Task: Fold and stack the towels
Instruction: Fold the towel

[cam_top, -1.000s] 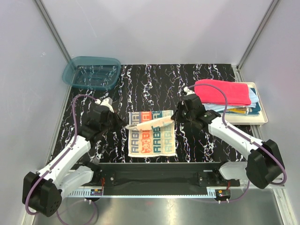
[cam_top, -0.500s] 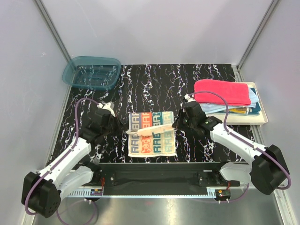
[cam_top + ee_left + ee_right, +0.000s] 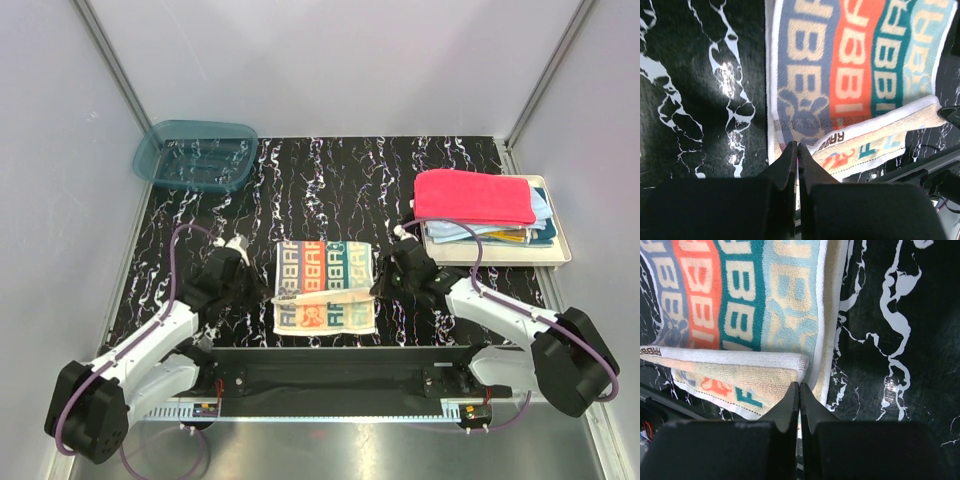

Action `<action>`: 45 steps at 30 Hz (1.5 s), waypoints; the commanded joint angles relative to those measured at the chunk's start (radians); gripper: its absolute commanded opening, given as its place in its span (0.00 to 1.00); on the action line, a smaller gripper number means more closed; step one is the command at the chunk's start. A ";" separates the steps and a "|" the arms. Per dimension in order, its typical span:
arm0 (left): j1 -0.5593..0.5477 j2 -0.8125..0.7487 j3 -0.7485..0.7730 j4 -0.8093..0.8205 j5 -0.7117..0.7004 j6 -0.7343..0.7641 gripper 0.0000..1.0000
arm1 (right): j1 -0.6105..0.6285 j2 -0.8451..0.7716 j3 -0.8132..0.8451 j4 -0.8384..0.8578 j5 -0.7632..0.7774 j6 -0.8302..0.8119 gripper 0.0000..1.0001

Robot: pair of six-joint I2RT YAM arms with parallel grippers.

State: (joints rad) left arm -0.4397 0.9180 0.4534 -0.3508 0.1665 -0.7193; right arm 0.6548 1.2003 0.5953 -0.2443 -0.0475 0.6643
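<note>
The red/teal lettered towel (image 3: 325, 262) lies in the middle of the black marbled table, with a strip of it drawn over itself toward the near edge. My left gripper (image 3: 270, 296) is shut on the left end of that turned-over strip (image 3: 860, 147). My right gripper (image 3: 374, 288) is shut on its right end (image 3: 740, 375). In both wrist views the jaws are pressed together at the strip's corners, left gripper (image 3: 797, 146), right gripper (image 3: 799, 385). More folded towels, a red-pink one (image 3: 472, 197) on top, are stacked at the right.
The stacked towels rest on a cream tray (image 3: 555, 257) at the right edge. A translucent teal bin (image 3: 195, 155) stands at the back left. The arms' base rail (image 3: 330, 375) runs just below the towel's near edge.
Both grippers have moved toward the near edge, carrying the towel's lifted edge with them; the raised strip now sits lower and nearer over the towel.
</note>
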 commanded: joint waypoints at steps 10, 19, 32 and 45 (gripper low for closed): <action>-0.014 -0.070 -0.039 0.001 0.011 -0.025 0.00 | 0.011 -0.064 -0.023 0.047 -0.009 0.014 0.03; -0.014 -0.160 0.089 -0.132 -0.025 -0.006 0.00 | 0.012 -0.105 0.050 -0.032 0.011 -0.011 0.03; -0.014 -0.156 -0.022 -0.096 0.017 -0.028 0.04 | 0.011 -0.119 -0.048 0.003 -0.005 0.023 0.13; -0.016 -0.117 0.063 -0.086 0.001 -0.008 0.33 | 0.012 -0.104 0.004 -0.023 0.035 -0.006 0.30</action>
State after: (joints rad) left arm -0.4515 0.7750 0.4374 -0.4835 0.1753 -0.7502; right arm 0.6575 1.0897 0.5163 -0.2703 -0.0601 0.6834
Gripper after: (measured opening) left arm 0.329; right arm 0.300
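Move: Both hands still hold the ends of the towel's upper-layer edge, about 3 cm above the table. From the left hand, the bottom layer's near left corner lies some 6 cm back, level sideways and 3 cm down. From the right hand, the near right corner lies about 6 cm back, 1 cm to the right and 3 cm down. The towel's far folded edge has its middle about 11 cm ahead and 11 cm right of the left hand; the red towel is 19 cm ahead and 20 cm right of the right hand. Back and down go both hands first, carrying the towel's edge towards the near edge of the bottom layer; then they rise, the left by about 7 cm and the right by about 5 cm. Both then sink again, drawing back some 2 cm, and their fingers part to about a third, letting go of the corners, with a tiny lift to end. ##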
